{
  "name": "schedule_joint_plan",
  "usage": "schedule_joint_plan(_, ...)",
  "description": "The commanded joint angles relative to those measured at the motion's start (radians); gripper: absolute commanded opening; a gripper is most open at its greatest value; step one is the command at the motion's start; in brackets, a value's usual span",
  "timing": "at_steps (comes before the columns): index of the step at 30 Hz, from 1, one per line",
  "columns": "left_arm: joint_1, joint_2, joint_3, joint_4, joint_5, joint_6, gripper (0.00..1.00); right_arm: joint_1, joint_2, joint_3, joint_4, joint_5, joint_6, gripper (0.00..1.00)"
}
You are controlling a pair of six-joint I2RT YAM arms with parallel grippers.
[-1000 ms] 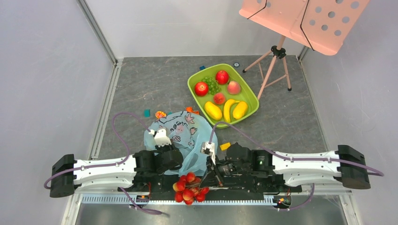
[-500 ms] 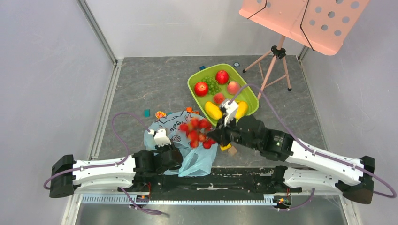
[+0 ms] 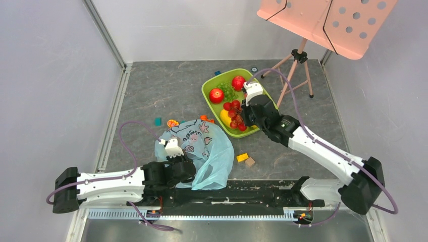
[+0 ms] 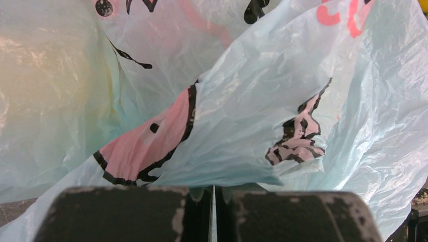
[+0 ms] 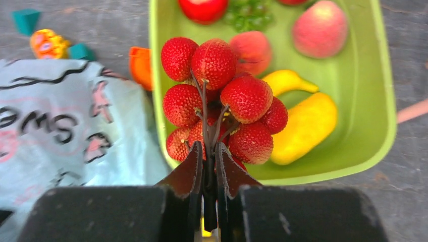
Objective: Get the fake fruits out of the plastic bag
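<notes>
The plastic bag [image 3: 204, 151] lies crumpled on the grey floor in front of the arm bases, light blue with pink and black prints. My left gripper [image 3: 189, 169] is at the bag's near left edge; the left wrist view shows it [image 4: 212, 194] shut on a fold of the bag [image 4: 252, 116]. My right gripper [image 5: 209, 151] is shut on the dark stem of a bunch of red lychees [image 5: 222, 96]. That bunch [image 3: 235, 115] hangs over the near left rim of the green tray [image 3: 209, 88]. The tray holds more fake fruits: red apples, green grapes, a peach, a banana and a yellow fruit [image 5: 308, 126].
A pink music stand [image 3: 328, 20] on a tripod [image 3: 295, 65] stands behind the tray on the right. Small blocks lie around the bag: yellow [image 3: 243, 157], brown [image 3: 250, 162], teal [image 3: 158, 121], orange [image 3: 172, 123]. Pale walls close off the left, back and right.
My right arm has carried the lychee bunch from the near edge, across the bag, out to the green tray. The left arm and the bag have stayed put.
</notes>
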Motion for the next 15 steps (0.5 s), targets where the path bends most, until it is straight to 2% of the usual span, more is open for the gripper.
schedule_joint_plan(1,-0.005,-0.011,0.001,0.018,-0.023,0.012,0.02,-0.078,0.056,0.041,0.122,0.031,-0.066,0.00)
schedule_joint_plan(15,-0.005,0.025,0.008,0.059,0.006,0.069,0.02,-0.204,0.353,0.263,0.225,-0.105,-0.116,0.00)
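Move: The right hand, already pinching the strawberry bunch by its stems, is over the tray's near part, with the tray's middle about 10 cm straight ahead and some 19 cm below. At that lower level, the red apple lies roughly 14 cm ahead and 11 cm left, the peach 14 cm ahead and 5 cm right, the near yellow mango 3 cm ahead and 5 cm left. From the left hand, the tray's middle is about 28 cm ahead, 25 cm right and slightly lower. The right arm carries the dangling strawberry bunch forward about 10 cm over the tray, from above the near yellow mango towards the green grapes and peach, sinking nearly 3 cm and edging right at first, then levelling off while still travelling outward. Its fingers stay shut on the stems and the wrist swings only some 5 degrees clockwise, while the left hand stays practically in place with the bag still pinched. ##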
